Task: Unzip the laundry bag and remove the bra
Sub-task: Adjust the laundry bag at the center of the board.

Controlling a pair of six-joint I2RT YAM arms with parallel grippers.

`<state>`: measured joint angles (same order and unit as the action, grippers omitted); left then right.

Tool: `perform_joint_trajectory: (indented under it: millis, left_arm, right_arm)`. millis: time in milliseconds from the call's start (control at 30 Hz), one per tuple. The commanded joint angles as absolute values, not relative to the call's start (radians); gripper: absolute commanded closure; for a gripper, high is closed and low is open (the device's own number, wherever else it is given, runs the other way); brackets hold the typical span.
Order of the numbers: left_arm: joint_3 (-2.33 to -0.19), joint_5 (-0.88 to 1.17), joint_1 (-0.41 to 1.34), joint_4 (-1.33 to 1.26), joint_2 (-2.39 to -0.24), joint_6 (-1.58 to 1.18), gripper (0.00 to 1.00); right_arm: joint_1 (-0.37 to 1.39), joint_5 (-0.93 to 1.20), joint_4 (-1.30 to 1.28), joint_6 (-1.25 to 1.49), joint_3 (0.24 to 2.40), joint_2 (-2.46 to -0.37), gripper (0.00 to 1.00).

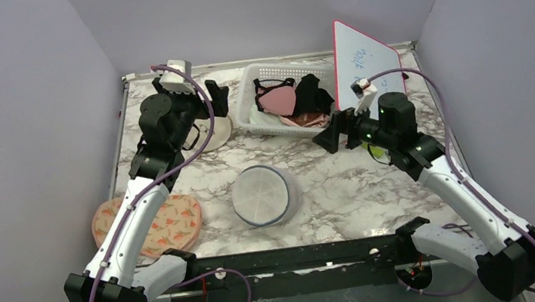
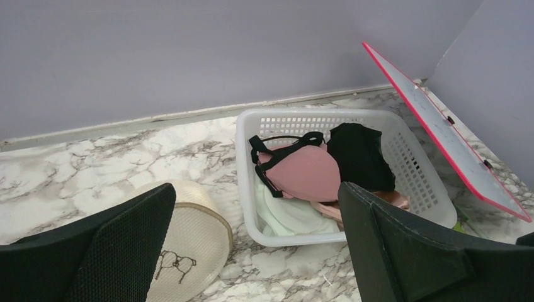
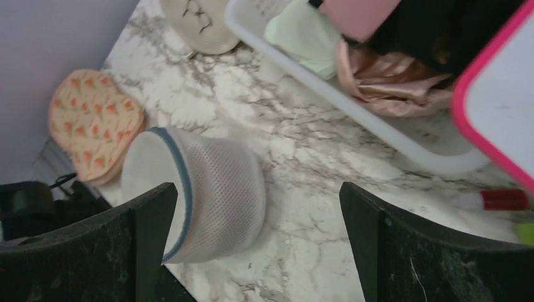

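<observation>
The laundry bag (image 1: 262, 195), a round white mesh drum with a grey-blue zip ring round its flat top, sits zipped shut on the marble table near the front middle. Whether the bra is inside cannot be seen. My left gripper (image 1: 216, 97) hangs open at the back left, far from the bag, over the cream case. Through its open jaws (image 2: 257, 189) the left wrist view shows the basket, not the bag. My right gripper (image 1: 330, 136) is open, up and to the right of the bag. In the right wrist view the bag (image 3: 214, 195) lies below and between the gripper's (image 3: 257, 189) spread fingers, untouched.
A white basket (image 1: 249, 120) of pink and black garments stands at the back middle. A red-edged whiteboard (image 1: 364, 60) leans at the back right. A cream round case with a black drawing (image 2: 189, 245) lies left of the basket. A peach patterned pouch (image 1: 159, 224) lies front left. A red marker (image 3: 497, 199) lies near the whiteboard.
</observation>
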<state>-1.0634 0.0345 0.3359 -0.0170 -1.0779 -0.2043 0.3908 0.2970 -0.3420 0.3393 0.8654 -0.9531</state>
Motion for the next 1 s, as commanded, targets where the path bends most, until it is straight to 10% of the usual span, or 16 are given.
perform_joint_trajectory:
  millis: [0,400,967]
  left_arm:
    - [-1.057,0.041,0.341,-0.039,-1.081,-0.211,0.01]
    - [-1.079,0.053,0.342,-0.010,-1.132,-0.224,0.01]
    - [-1.153,-0.044,0.353,0.116,-1.212,-0.261,0.01]
  right_arm:
    - [0.425,0.575,-0.246,0.409,0.849,-1.043,0.00]
    - [0.683,0.430,-0.275,0.431,0.873,-1.242,0.01]
    - [0.745,0.361,-0.188,0.484,0.903,-1.430,0.30]
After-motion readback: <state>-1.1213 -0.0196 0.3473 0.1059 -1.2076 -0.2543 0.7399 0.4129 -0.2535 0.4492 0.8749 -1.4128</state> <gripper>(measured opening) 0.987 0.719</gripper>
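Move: From the right hand, the closed laundry bag's middle lies about 18 cm to the left, 11 cm back and 16 cm below. The white basket stands some 14 cm ahead and 11 cm left of that hand; the red marker is roughly 2 cm ahead and 5 cm right, both well below. From the left hand, the laundry bag is about 21 cm back, 10 cm right and nearly 30 cm below. Left, down and back, the right hand sweeps quickly to the laundry bag, about 12 cm sideways and as much downward; the sideways run comes mostly first, the last part mainly sinks. Its fingers tip down and swing counter-clockwise, some 30 degrees in all, then close to about three-quarters open near the bag's zip rim; contact can't be made out. The left hand sinks about 5 cm, tipping slightly down, wide open. ##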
